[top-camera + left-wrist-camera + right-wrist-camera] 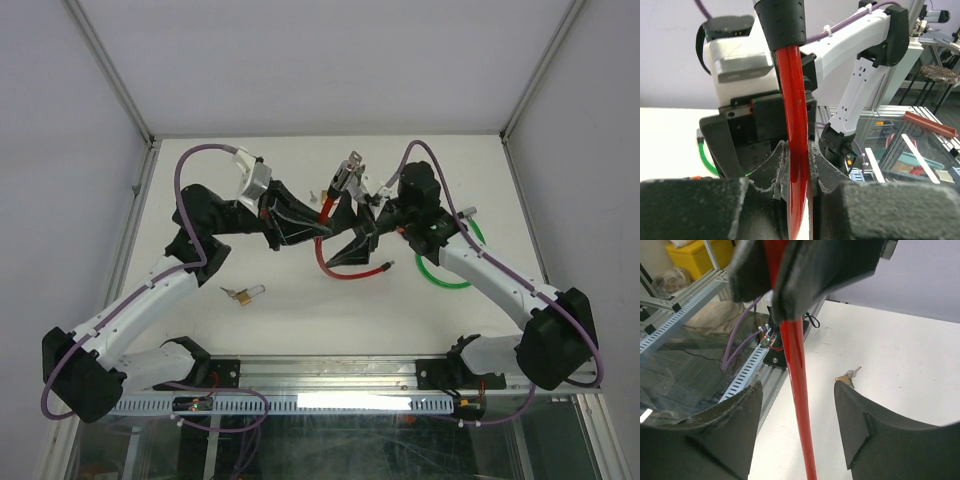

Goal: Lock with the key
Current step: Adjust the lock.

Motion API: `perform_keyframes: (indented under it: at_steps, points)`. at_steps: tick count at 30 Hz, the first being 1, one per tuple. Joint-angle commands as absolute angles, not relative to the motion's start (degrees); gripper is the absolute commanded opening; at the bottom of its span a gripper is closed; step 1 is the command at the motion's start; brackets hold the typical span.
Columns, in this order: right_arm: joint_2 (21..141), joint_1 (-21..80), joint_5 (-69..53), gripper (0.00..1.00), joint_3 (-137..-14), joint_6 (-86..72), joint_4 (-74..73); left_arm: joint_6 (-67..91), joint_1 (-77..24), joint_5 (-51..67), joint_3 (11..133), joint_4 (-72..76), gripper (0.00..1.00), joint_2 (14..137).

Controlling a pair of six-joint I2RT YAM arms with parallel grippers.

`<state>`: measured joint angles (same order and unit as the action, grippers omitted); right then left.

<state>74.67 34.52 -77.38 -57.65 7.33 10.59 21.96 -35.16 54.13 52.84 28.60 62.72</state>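
Observation:
My left gripper (321, 229) (797, 165) is shut on a red cable (326, 208) (794, 100) (792, 345), clamped upright between its pads. Above the grip the cable ends in a black sleeve (784, 20) and a metal lock head (350, 170). Below, it hangs in a curve above the table (350, 273). My right gripper (338, 243) (798, 387) stands open around the same cable, with neither finger touching it. A small brass padlock with silver keys (244, 294) (849, 375) lies on the table at the left, apart from both grippers.
A green cable loop (446, 276) (702, 150) lies on the table under the right arm. A metal rail (330, 370) runs along the table's near edge. White walls enclose the back and sides.

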Motion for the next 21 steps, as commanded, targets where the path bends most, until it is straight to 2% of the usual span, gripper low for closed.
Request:
perform_keyframes:
  at_steps: [1,4,8,10,12,13,14,16,17,19,21]
  points:
    - [73.8,34.7,-75.6,0.56,-58.2,-2.6,22.1,19.5,-34.5,58.3,59.9,31.0,0.00,64.4]
    - [74.1,34.9,-75.1,0.48,-59.4,-4.9,22.8,19.3,-33.9,60.1,63.2,31.4,0.00,67.1]
    - [74.5,35.6,-74.7,0.43,-61.3,-6.7,23.1,22.2,-33.1,62.8,67.3,34.3,0.00,71.4]
    - [74.8,35.8,-74.2,0.30,-62.7,-8.1,23.2,25.3,-32.7,64.3,69.2,37.3,0.00,73.3]
    - [75.1,35.8,-73.1,0.10,-64.7,-9.0,22.1,28.7,-32.1,64.7,70.5,41.1,0.00,74.8]
    - [75.2,35.7,-72.1,0.02,-65.9,-8.9,20.5,30.2,-31.7,64.0,70.9,42.8,0.06,75.1]
    - [75.2,35.7,-71.0,0.00,-67.1,-8.4,18.5,30.9,-31.3,62.0,71.0,43.6,0.13,75.3]
    - [75.2,35.8,-69.0,0.00,-70.0,-7.7,12.9,29.3,-30.6,54.9,70.2,41.9,0.43,74.2]
    - [75.2,35.8,-65.7,0.00,-71.1,-6.4,10.5,26.8,-30.6,49.7,69.2,39.9,0.54,73.1]
    - [75.0,35.8,-60.7,0.00,-73.2,-6.2,6.7,22.8,-30.6,37.3,66.2,37.7,0.71,70.3]
    - [74.9,35.8,-55.0,0.00,-74.5,-7.5,4.3,20.4,-30.6,28.6,62.9,38.3,0.80,67.8]
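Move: The left fingers already pinch the red cable, so its gripped stretch is right at the left hand point. The silver lock head stands about 12 cm above it, some 5 cm farther forward and 3 cm to the right. For the right hand, open around the cable, the stretch to be gripped lies about 2 cm to its left and level with it. The left fingers are some 8 cm above the right hand and 2 cm to its left, neither ahead nor back. Upwards with both hands: the right shuts its half-open fingers on the red cable below the left hand's pinch while rising about 3 cm, then lifts on to some 6 cm in all, drifting forward and left. The left climbs with its pinch kept, and once the right has closed, opens wide, lets go and goes on forward and up, ending about 7 cm higher and as much farther forward. ##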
